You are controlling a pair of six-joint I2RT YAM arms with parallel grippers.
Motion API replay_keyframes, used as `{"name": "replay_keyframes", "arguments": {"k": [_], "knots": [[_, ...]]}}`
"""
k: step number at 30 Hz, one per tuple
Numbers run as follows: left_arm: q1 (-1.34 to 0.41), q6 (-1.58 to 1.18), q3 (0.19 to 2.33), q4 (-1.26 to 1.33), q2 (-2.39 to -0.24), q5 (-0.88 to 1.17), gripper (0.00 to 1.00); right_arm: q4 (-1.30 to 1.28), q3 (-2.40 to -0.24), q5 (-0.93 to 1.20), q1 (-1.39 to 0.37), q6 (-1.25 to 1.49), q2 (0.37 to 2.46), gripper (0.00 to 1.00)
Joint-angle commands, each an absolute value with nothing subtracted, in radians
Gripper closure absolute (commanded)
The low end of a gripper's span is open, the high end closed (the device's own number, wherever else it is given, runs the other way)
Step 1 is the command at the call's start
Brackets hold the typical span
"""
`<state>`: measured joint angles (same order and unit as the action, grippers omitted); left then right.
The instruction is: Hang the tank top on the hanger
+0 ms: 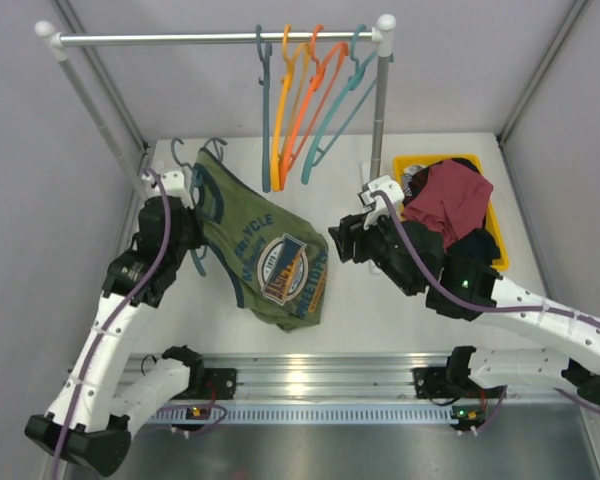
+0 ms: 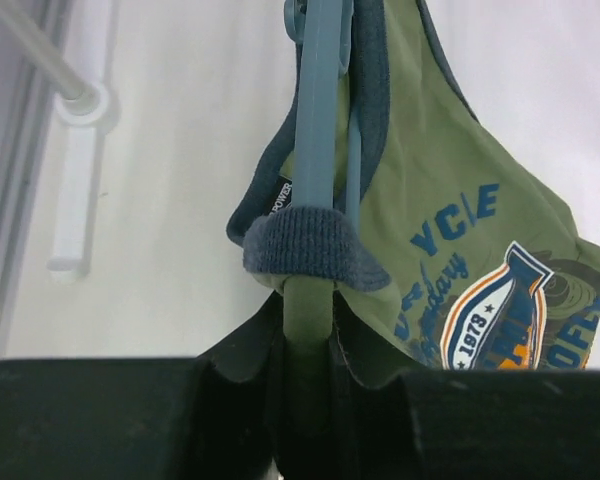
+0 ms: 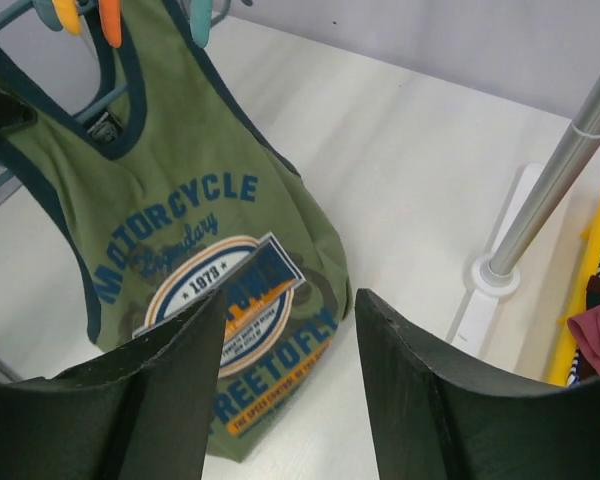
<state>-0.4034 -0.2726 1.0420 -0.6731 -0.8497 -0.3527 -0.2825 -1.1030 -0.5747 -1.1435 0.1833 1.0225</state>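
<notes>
The olive-green tank top with its blue, white and orange print hangs over the table's left half, its lower part resting on the surface. My left gripper is shut at its shoulder. In the left wrist view the jaws clamp the olive strap wrapped over the slate-teal hanger, with the tank top draped to the right. A hanger arm shows left of the cloth. My right gripper is open and empty just right of the top. In its wrist view the gripper hovers above the print.
A clothes rail at the back carries orange hangers and teal ones. Its right post stands on a white foot. A yellow bin at the right holds a maroon garment.
</notes>
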Motion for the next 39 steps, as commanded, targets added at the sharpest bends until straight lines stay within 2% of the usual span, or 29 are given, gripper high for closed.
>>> {"name": "replay_keyframes", "arguments": {"k": [1,4,8,16,23,39], "knots": [[-0.199,-0.184,1.158,-0.535,-0.88,-0.074,1.0,-0.281,-1.177,-0.532,-1.117,0.173,1.023,0.46],[-0.073,-0.169,1.268,-0.552,-0.946,0.035,1.0,-0.282,-1.183,-0.502,-1.091,0.169,1.02,0.46],[-0.018,-0.192,1.428,-0.612,-1.0,0.043,1.0,-0.301,-1.198,-0.457,-1.069,0.163,1.026,0.46],[-0.014,-0.241,1.606,-0.77,-1.046,0.009,1.0,-0.302,-1.204,-0.408,-1.035,0.152,1.009,0.46],[-0.014,-0.201,1.905,-0.962,-1.153,-0.034,1.0,-0.299,-1.198,-0.368,-1.031,0.16,1.003,0.46],[-0.012,-0.074,2.169,-1.009,-1.353,-0.129,1.0,-0.304,-1.201,-0.321,-1.026,0.169,0.991,0.46]]}}
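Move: The left hand already pinches the hanger's shoulder through the tank top's strap and is taking them to the left end of the rack's rail, about 21 cm ahead, 12 cm to its left and 30 cm up. The rack's left post stands about 21 cm ahead and 20 cm left, its middle level with the hand; the nearest blue hanger hangs about 21 cm ahead, 13 cm right and 20 cm up. From the right hand that rail spot is about 26 cm ahead, 39 cm left and 24 cm up. Keeping its pinch on the hanger and strap, the left hand lifts them about 20 cm towards the left end of the rail. It sets off forward and left by some 5 cm, climbs steeply while easing slightly back, then levels off and pushes forward again, hook end leading. The fingers tip up roughly 10 degrees and stay closed. ##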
